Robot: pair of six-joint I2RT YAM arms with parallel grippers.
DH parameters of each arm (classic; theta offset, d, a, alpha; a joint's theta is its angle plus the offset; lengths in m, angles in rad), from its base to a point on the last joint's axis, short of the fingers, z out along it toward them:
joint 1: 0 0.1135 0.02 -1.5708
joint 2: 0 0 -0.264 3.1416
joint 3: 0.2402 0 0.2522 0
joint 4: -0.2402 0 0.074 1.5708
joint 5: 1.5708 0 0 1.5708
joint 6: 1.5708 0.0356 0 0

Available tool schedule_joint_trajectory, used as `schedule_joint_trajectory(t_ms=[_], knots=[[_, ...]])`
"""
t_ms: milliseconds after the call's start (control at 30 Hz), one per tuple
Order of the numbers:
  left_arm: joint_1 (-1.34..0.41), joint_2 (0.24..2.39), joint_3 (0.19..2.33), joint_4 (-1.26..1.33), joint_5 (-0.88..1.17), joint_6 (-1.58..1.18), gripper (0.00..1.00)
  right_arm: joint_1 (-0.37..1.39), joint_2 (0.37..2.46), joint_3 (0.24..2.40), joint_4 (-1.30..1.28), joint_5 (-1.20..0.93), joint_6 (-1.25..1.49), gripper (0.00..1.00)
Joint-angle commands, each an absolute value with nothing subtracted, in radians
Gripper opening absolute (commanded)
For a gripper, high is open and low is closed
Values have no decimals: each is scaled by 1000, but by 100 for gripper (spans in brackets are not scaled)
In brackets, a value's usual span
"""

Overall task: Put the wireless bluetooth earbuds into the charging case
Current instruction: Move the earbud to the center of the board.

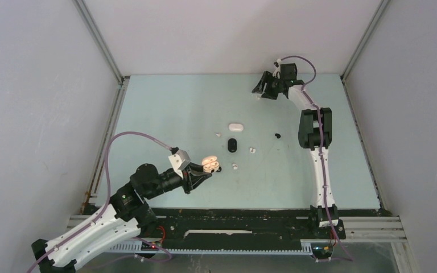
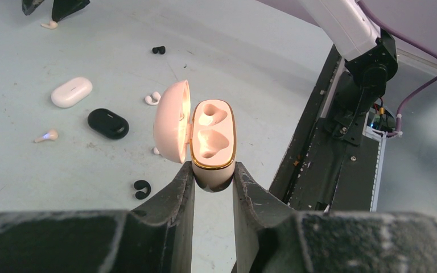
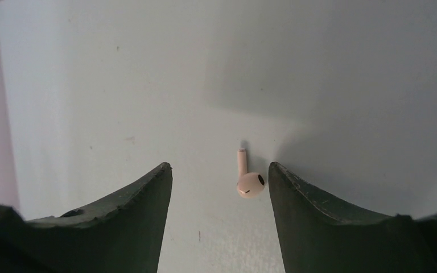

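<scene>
My left gripper [image 2: 213,170] is shut on the lower end of a beige charging case [image 2: 213,139], held above the table at the near left [image 1: 211,164]. The case's lid stands open and both wells are empty. My right gripper [image 3: 220,170] hangs open over the table's far side [image 1: 260,94]. A beige earbud [image 3: 249,183] lies on the table between its fingers, close to the right one, apart from both. The same earbud [image 2: 49,24] appears in the left wrist view.
A white case [image 1: 236,127] and a black case [image 1: 233,145] lie shut mid-table. Around them lie white earbuds [image 1: 252,150] [image 1: 218,135] [image 1: 234,166] and a black earbud [image 1: 277,136]. Another black earbud [image 2: 142,189] lies below the held case. A black rail [image 1: 233,219] edges the near side.
</scene>
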State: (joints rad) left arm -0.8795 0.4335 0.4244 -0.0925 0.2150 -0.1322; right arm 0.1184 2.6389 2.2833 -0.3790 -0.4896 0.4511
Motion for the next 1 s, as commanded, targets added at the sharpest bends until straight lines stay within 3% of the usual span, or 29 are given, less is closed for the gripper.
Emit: schedule_joint_trajectory(t_ms=[0, 167, 267, 500, 800, 967], knots=[[-882, 453, 426, -61, 213, -141, 5, 91, 2676, 2315, -279, -564, 599, 66], [-882, 470, 428, -58, 211, -144, 5, 71, 2720, 2271, -184, -645, 742, 67], [-882, 470, 426, -60, 204, -146, 5, 69, 2738, 2247, -104, -716, 808, 60], [-882, 459, 426, -67, 183, -143, 6, 90, 2748, 2241, -85, -784, 825, 57], [-882, 436, 428, -77, 179, -143, 5, 152, 2742, 2086, 94, -986, 1040, 40], [-882, 413, 428, -79, 177, -138, 6, 180, 2714, 2010, 75, -1067, 1014, 32]])
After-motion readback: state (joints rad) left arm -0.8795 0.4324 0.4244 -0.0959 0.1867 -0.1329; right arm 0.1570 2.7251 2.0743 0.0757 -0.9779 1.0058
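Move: The pale stemmed earbud I am after with my right hand lies about 1 cm back, 1 cm left and 2 cm below, between my open fingers, close to the base-side one. The closed white case is some 16 cm back and 11 cm left of my right hand; the black earbuds are about 19 cm back and 8 cm right. From my left hand, that pale earbud is roughly 46 cm ahead, 19 cm right and 20 cm below. With my right hand low over the board, I ease about 1.5 cm forward, then sweep left and back towards the white case, ending some 8 cm left and 6 cm back of where I began. I roll the hand some 35 degrees, its left side rising, draw the fingers about halfway together, and push the earbud along with the base-side fingertip rather than pinching it. ##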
